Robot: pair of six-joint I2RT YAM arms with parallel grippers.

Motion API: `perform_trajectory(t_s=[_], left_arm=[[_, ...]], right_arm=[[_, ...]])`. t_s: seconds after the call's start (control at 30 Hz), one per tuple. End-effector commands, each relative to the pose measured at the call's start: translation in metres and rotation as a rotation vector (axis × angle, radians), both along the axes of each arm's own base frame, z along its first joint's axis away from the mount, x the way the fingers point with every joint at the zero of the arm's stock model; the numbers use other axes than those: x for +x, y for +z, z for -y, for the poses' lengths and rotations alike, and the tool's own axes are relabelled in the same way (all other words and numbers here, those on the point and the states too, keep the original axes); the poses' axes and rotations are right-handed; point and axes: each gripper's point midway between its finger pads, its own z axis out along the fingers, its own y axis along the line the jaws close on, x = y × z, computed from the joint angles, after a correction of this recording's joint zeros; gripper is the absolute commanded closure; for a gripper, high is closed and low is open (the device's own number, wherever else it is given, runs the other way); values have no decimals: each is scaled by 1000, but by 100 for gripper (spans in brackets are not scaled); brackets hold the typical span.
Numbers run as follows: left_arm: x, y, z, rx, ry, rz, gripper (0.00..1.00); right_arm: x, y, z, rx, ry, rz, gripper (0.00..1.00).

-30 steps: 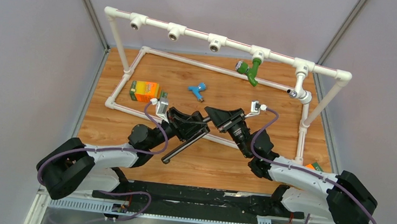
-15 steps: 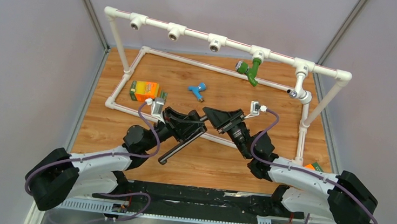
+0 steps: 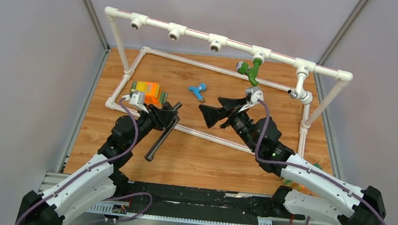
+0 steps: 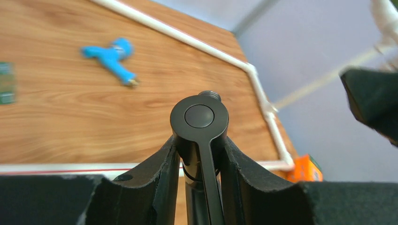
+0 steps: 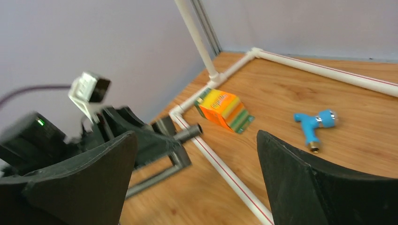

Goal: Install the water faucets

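Observation:
My left gripper (image 3: 165,118) is shut on the long dark-brown faucet (image 3: 157,140), clamping it just below its round head (image 4: 199,116). The tube slants down toward the near edge, above the floor. My right gripper (image 3: 216,109) stands wide open to the right of it, holding nothing; its view shows the faucet's threaded end (image 5: 190,132) beyond the jaws. A blue faucet (image 3: 197,90) lies on the wood. On the pipe frame's top rail (image 3: 193,33), a green faucet (image 3: 250,71) hangs from a tee. A white-chrome faucet (image 3: 298,94) sits at the right end.
An orange box (image 3: 147,90) lies by the frame's left corner, just beyond my left gripper. Three bare tee sockets (image 3: 175,32) line the top rail. The frame's low white pipe (image 3: 211,136) crosses the floor under both grippers. Grey walls close in left and right.
My right gripper has opened wide. My left arm has carried the faucet leftward and turned it more upright in the top view.

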Motion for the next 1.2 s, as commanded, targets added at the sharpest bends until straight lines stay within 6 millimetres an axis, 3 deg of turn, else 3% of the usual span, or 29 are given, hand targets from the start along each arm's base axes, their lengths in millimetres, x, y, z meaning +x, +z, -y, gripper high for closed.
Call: perform_trajectory(t_s=[0.0,0.1,0.13,0.23,0.47,0.73,0.83,0.93,1.07,1.17], left_arm=[[11,11,-51,-16,170,-102,100],[13,12,-79,-8,259,-137,100],[11,6,-85,4,278,-170,100],[8,12,-100,7,332,-181,100],[-1,21,-109,81,354,-184,100],[-7,33,-129,134,438,-152,100],[-9,35,-133,150,452,-143,100],[-10,36,-135,159,459,-136,100],[-12,38,-136,169,462,-129,100],[-12,42,-137,171,463,-117,100]], right_arm=[[4,-64,-8,-477,69,85,0],[2,-96,-24,-633,177,89,1],[4,-105,-29,-668,202,72,2],[5,-136,-46,-764,291,55,4],[20,-213,-81,-934,421,-46,14],[53,-270,-102,-1121,440,-47,22],[57,-288,-104,-1182,464,-62,30],[59,-306,-95,-1255,462,-80,44],[60,-323,-70,-1365,451,-83,78],[59,-325,-51,-1406,457,-85,97]])
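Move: The stretch of the white frame's front pipe that the open right hand goes for lies about 31 cm below it, some 5 cm ahead and 8 cm to its left. From the right hand, the blue faucet lies about 19 cm ahead and 3 cm left, and the orange sponge box about 17 cm ahead and 20 cm left, both also on the board. From the left hand, already holding the black faucet, that pipe stretch is about 4 cm ahead, 3 cm right and 21 cm below. Right hand drops some 30 cm, tipping down, pinching the front pipe; left carries black faucet 13 cm left. ##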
